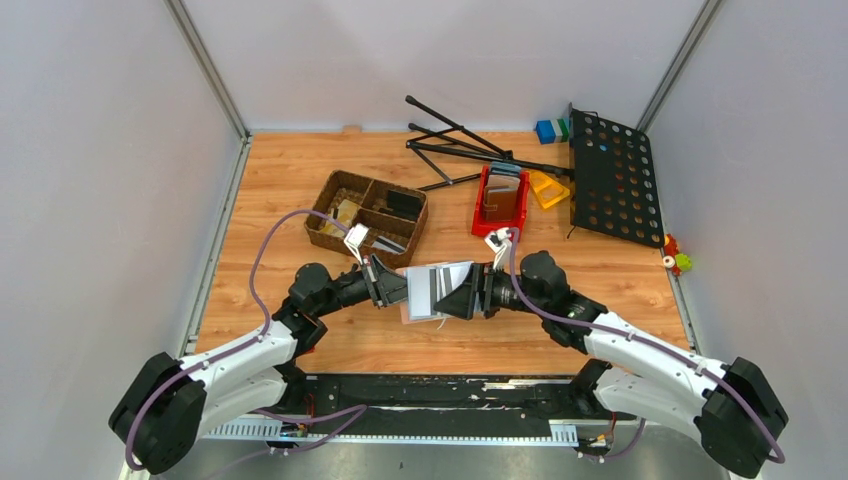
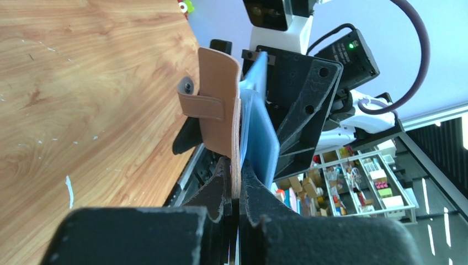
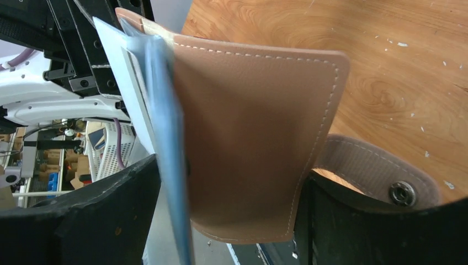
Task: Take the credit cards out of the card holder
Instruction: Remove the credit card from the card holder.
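The card holder [image 1: 437,290] hangs above the table between both grippers, its tan cover [image 3: 248,143] toward the table and its light grey inside facing up. My left gripper [image 2: 236,185] is shut on the edge of one tan flap [image 2: 218,110], whose snap strap sticks out sideways. My right gripper [image 3: 221,221] stands open and wide, with the holder's other half between its fingers [image 3: 83,221]. Thin pale blue-grey sheets [image 3: 160,110] line the inner side; I cannot tell whether these are the credit cards.
A wicker basket [image 1: 330,195] with compartments sits at the back left. A red bin [image 1: 481,200] with wallets, a yellow piece [image 1: 548,188], a folded black stand [image 1: 460,140] and a black perforated plate [image 1: 612,178] lie at the back right.
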You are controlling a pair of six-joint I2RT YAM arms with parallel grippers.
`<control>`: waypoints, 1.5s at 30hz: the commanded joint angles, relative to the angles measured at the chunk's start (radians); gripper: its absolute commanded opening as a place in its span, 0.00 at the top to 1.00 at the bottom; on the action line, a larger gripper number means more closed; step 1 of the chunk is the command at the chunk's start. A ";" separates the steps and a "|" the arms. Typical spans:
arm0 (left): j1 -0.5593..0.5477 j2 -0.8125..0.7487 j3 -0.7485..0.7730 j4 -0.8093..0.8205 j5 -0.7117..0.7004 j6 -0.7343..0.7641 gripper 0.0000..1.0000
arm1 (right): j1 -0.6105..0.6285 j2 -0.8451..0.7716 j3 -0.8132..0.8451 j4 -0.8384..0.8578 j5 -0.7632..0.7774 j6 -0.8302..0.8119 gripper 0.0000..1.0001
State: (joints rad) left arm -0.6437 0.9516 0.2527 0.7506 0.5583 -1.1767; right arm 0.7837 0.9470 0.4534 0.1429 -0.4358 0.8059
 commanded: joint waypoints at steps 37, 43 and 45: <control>-0.011 0.021 -0.026 0.156 0.032 -0.045 0.33 | 0.008 -0.246 -0.033 -0.040 0.199 0.073 0.92; -0.011 -0.027 -0.018 0.081 0.025 -0.020 0.29 | 0.007 -0.247 -0.041 -0.034 0.194 0.081 0.94; -0.011 -0.054 -0.018 0.066 0.024 -0.013 0.28 | 0.007 -0.252 -0.043 -0.033 0.196 0.082 0.94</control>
State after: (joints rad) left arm -0.6529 0.9489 0.2272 0.8330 0.5755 -1.2240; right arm 0.7952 0.7090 0.4202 0.0292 -0.2379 0.8707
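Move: The card holder is still pinched at its left edge by the left hand, its middle about 4 cm to that hand's right and 1 cm below. From the right hand, open astride the holder, the middle lies roughly 1 cm left, 1 cm ahead and 2 cm above. The wicker basket stands some 20 cm left of the right hand and 22 cm ahead, the red box about 10 cm right and 28 cm ahead, both some 12 cm lower. Rightward and up by about 4 cm in all, the right hand draws out to the card holder's right edge, turning some 10 degrees clockwise while its fingers close and pinch the edge. The left hand keeps its pinch nearly in place until then, opens wide to let go, and eases about 1 cm back and up with its fingers still around the left edge. ##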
